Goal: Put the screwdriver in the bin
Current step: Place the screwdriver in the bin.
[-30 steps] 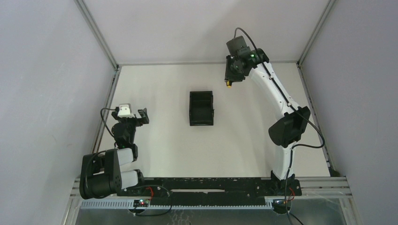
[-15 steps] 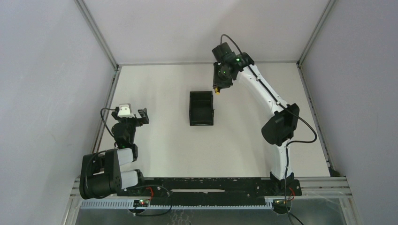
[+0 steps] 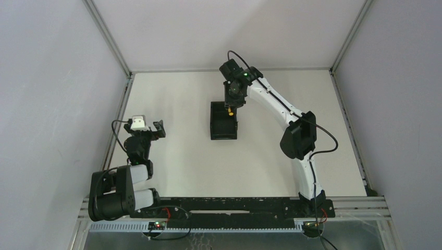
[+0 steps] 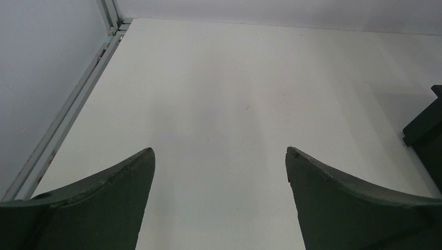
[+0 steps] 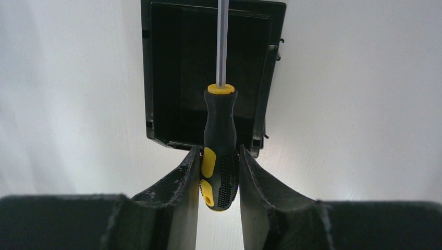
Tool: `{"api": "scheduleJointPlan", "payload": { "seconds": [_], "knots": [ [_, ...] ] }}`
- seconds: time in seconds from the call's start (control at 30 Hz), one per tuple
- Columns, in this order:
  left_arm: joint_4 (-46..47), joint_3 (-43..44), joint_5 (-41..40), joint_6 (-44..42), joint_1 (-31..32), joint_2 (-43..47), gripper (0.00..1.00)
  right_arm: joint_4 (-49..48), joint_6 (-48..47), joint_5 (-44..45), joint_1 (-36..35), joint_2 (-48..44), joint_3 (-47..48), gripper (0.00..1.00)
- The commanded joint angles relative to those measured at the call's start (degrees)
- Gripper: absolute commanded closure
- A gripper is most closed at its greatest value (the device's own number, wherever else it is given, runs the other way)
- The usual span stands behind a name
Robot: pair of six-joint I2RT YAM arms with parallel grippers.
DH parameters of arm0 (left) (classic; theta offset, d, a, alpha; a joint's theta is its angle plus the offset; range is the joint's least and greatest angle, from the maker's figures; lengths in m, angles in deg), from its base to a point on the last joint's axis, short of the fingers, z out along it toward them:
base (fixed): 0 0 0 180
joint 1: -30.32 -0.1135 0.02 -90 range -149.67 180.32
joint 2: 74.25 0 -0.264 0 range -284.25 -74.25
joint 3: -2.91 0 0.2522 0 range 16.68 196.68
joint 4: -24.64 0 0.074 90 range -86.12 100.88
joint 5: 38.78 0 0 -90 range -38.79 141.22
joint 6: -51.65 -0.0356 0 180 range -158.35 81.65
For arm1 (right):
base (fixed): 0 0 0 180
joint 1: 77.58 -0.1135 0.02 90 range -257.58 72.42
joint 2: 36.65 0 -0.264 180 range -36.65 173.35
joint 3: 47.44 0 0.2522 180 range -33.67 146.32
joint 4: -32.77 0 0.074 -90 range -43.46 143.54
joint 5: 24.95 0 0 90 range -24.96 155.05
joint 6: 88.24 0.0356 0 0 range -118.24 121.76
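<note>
My right gripper (image 5: pixel 219 152) is shut on the black-and-yellow handle of the screwdriver (image 5: pixel 220 130). Its silver shaft points away from me over the black open-topped bin (image 5: pixel 172 67). In the top view the right gripper (image 3: pixel 230 105) hangs over the bin's far edge, and the yellow of the screwdriver (image 3: pixel 229 110) shows just above the bin (image 3: pixel 223 130). My left gripper (image 4: pixel 220 153) is open and empty over bare table at the left; in the top view it (image 3: pixel 157 128) sits well left of the bin. A corner of the bin (image 4: pixel 426 130) shows at the right edge of the left wrist view.
The white table is enclosed by grey walls with metal frame rails (image 3: pixel 119 125) along the left, back and right edges. The arm bases stand on a black rail (image 3: pixel 229 205) at the near edge.
</note>
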Motion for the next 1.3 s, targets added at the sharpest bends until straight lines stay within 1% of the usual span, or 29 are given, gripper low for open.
{"api": "scheduleJointPlan", "payload": {
  "seconds": [0.0, 0.5, 1.13, 1.27],
  "knots": [
    [5.6, -1.1, 0.0, 0.5, 0.2, -0.1, 0.0, -2.3, 0.0, -0.4, -1.2, 0.9, 1.2, 1.0],
    [5.6, -1.1, -0.1, 0.5, 0.3, -0.1, 0.0, -7.6, -4.0, -0.2, -2.8, 1.2, -6.3, 1.0],
    [5.7, -1.1, 0.0, 0.5, 0.3, -0.1, 0.0, -11.7, -4.1, 0.0, -4.2, 2.6, -13.0, 1.0],
    [5.6, -1.0, -0.1, 0.5, 0.2, -0.1, 0.0, -12.2, -4.4, -0.1, -4.4, 3.0, -13.2, 1.0]
  ]
}}
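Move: The right gripper already holds the screwdriver by its handle, shaft pointing forward. The bin's middle lies about 4 cm to this hand's left, only about 1 cm ahead and some 14 cm below; the bin's right wall is roughly 2 cm to the hand's right, 1 cm ahead and equally far down. From the idle left gripper, the bin sits about 30 cm to the right, 5 cm ahead and 9 cm lower. Lower the right gripper about 8 cm towards the open bin, easing it a couple of centimetres left early on, then drawing slightly back as it sinks. Keep the fingers closed on the screwdriver's handle all the way down, and let the wrist turn a little counter-clockwise, some 5 degrees. ##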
